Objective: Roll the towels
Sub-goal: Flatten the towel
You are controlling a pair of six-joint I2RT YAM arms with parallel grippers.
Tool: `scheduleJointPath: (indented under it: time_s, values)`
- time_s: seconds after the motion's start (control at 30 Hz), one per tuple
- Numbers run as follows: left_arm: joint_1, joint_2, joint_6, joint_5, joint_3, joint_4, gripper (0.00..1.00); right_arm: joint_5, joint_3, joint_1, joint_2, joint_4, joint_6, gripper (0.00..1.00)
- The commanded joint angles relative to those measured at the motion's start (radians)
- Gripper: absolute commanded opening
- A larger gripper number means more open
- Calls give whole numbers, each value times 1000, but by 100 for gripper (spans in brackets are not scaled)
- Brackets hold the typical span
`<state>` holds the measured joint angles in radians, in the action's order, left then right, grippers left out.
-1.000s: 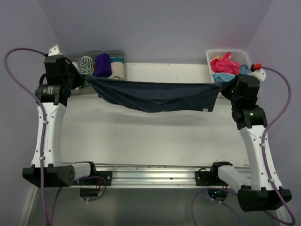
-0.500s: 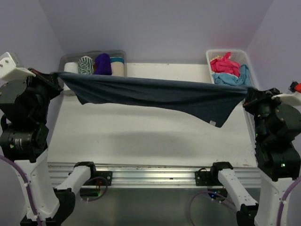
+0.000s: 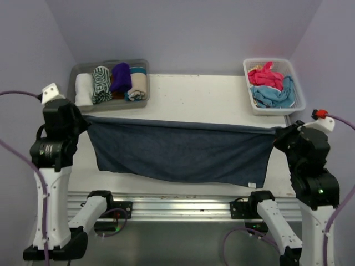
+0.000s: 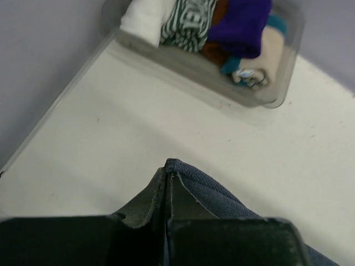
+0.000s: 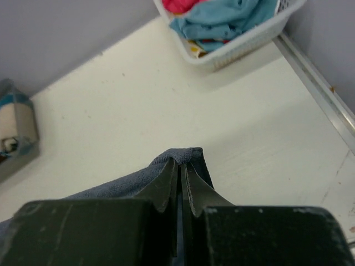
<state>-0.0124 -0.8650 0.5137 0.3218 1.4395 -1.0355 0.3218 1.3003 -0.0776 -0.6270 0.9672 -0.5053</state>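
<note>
A dark navy towel hangs stretched between both arms above the table, its lower edge drooping toward the near rail. My left gripper is shut on the towel's left top corner. My right gripper is shut on the right top corner. Rolled towels, white, green-patterned, purple and cream-and-teal, lie in the clear tub at the back left. Pink and light blue towels are heaped in the white lattice basket at the back right.
The white table runs between tub and basket. A metal rail with both arm bases lines the near edge. Purple walls stand close on the left, back and right. The tub and the basket also appear in the wrist views.
Both arms have come toward the near edge with the navy towel. It was a sagging band held high; now it hangs as a flat sheet, about as high over the table.
</note>
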Motion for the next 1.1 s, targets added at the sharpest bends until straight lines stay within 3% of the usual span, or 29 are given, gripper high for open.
scheduleJointPath:
  time_s: [0.0, 0.2, 0.33, 0.47, 0.63, 0.83, 1.07]
  values:
    - [-3, -89, 11, 31, -138, 63, 0, -18, -133, 4, -114, -54, 8, 0]
    - [-4, -304, 23, -61, -290, 210, 0, -78, -315, 4, -348, -361, -1, 0]
    - [-9, -462, 39, -139, -330, 282, 0, -61, -227, 7, -668, -429, 43, 0]
    - [-20, -593, 54, -138, -306, 341, 0, -76, -161, 16, -856, -541, 36, 0]
    - [-35, -710, 57, -145, -196, 347, 0, -79, -26, 16, -1040, -550, 30, 0]
    - [-66, -688, 45, -156, -157, 330, 0, -99, -4, 21, -1027, -556, 17, 0]
    - [-84, -464, -6, -156, -172, 255, 0, -96, -142, 22, -766, -522, 11, 0]
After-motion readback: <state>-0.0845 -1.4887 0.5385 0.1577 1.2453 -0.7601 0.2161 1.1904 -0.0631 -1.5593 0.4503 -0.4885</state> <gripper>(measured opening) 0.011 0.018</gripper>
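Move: Both grippers already hold the far corners of the dark towel. It is to go down on the table between them: the middle of that patch is some 8 cm ahead, 28 cm right and 30 cm below the left hand, and some 11 cm ahead, 28 cm left and 30 cm below the right. The grey tray is about 31 cm ahead and 5 cm left of the left hand; the white basket is about 35 cm ahead and 15 cm right of the right hand, both some 27 cm lower. Swing both grippers down and forward together, keeping the towel's far corners pinched and its top edge stretched between them. Drop each about 26 cm towards the table, reaching farther out with the right than the left, and tip the fingers down some 35 degrees. Then ease both back up a few centimetres, still gripping, short of tray and basket. ##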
